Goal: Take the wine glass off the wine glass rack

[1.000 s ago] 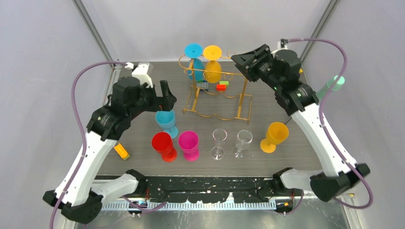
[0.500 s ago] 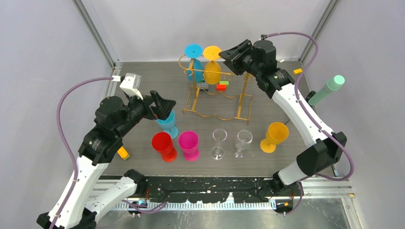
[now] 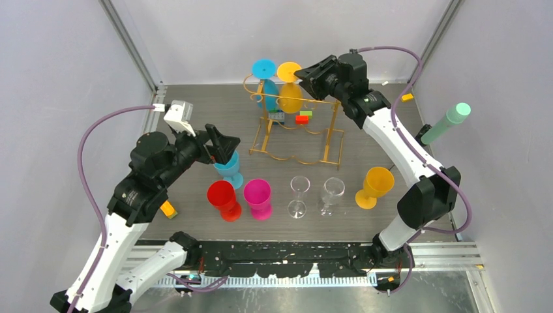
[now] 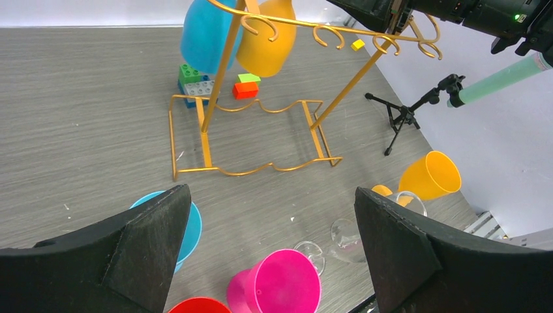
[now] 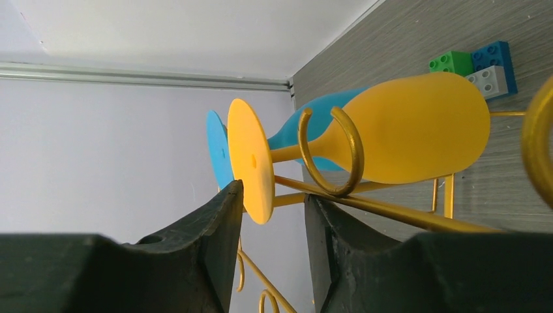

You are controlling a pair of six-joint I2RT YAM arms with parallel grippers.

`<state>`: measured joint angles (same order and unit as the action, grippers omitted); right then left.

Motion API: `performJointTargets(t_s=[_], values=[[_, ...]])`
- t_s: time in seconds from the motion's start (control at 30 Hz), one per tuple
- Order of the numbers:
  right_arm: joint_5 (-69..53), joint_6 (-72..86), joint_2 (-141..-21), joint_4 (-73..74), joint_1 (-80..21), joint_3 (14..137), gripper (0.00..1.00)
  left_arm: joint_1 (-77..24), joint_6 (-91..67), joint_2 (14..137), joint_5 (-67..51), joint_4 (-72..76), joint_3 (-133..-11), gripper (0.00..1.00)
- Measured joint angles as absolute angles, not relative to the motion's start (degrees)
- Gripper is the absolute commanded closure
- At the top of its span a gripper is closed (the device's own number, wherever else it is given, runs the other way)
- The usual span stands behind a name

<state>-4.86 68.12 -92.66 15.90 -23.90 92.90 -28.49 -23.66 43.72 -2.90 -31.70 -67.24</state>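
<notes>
The gold wire wine glass rack (image 3: 297, 130) stands at the back of the table. A yellow wine glass (image 3: 290, 96) and a blue one (image 3: 266, 91) hang upside down from it, feet on top. My right gripper (image 3: 301, 75) is open at the rack's top. In the right wrist view the yellow wine glass (image 5: 417, 127) has the edge of its foot between the right gripper's (image 5: 274, 195) fingertips, close to one finger with a gap to the other. My left gripper (image 3: 222, 140) is wide open above a blue glass (image 4: 186, 225) that stands on the table.
Red (image 3: 223, 197), pink (image 3: 258, 195), two clear (image 3: 298, 192) and a yellow glass (image 3: 377, 184) stand in a row near the front. Toy bricks (image 3: 301, 119) lie under the rack. An orange block (image 3: 167, 207) lies front left, a green cylinder (image 3: 447, 122) on the right.
My right gripper has swung left to the rack's top, up to the yellow glass's foot. My left arm shifted its pose early on and has since stayed still over the blue glass.
</notes>
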Motion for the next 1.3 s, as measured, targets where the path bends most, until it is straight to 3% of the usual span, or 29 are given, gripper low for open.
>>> performJointTargets(t_s=[0.47, 0.93, 1.3], values=[[-8.69, 74.81, -93.91, 10.55, -23.24, 91.05, 0.63, -28.49, -23.53, 43.22, -1.93, -31.68, -67.02, 0.0], [-9.26, 75.92, -93.91, 9.41, -23.18, 91.0, 0.99, -28.49, -23.49, 42.7, -1.32, -31.73, -67.0, 0.0], [-8.14, 74.19, -93.86, 7.22, -23.11, 90.56, 1.0, -28.49, -23.49, 42.54, -1.08, -31.73, -67.0, 0.0]])
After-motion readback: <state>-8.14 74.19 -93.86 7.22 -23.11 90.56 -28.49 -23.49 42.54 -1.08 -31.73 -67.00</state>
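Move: The yellow wine glass hangs foot up on the rack just past the half-open right fingers, its middle about 3 cm ahead, 3 cm left and 7 cm below the hand, its foot level with the fingertips. The blue glass hangs some 7 cm left of the yellow one, at the same depth and height. The rack's front bar runs about 7 cm back, its middle level sideways, 3 cm lower. From the left hand, the yellow glass is roughly 24 cm ahead, 17 cm right and 9 cm lower. Inching about 1 cm forward and left and rolling some 10 degrees so its left side rises, the right hand works its fingers around the near rim of the yellow glass's upturned foot. It then closes them from about half open to shut, pinching the thin rim between the tips, one above and one below, and ends by easing up and forward, about 1 cm above its starting height. ##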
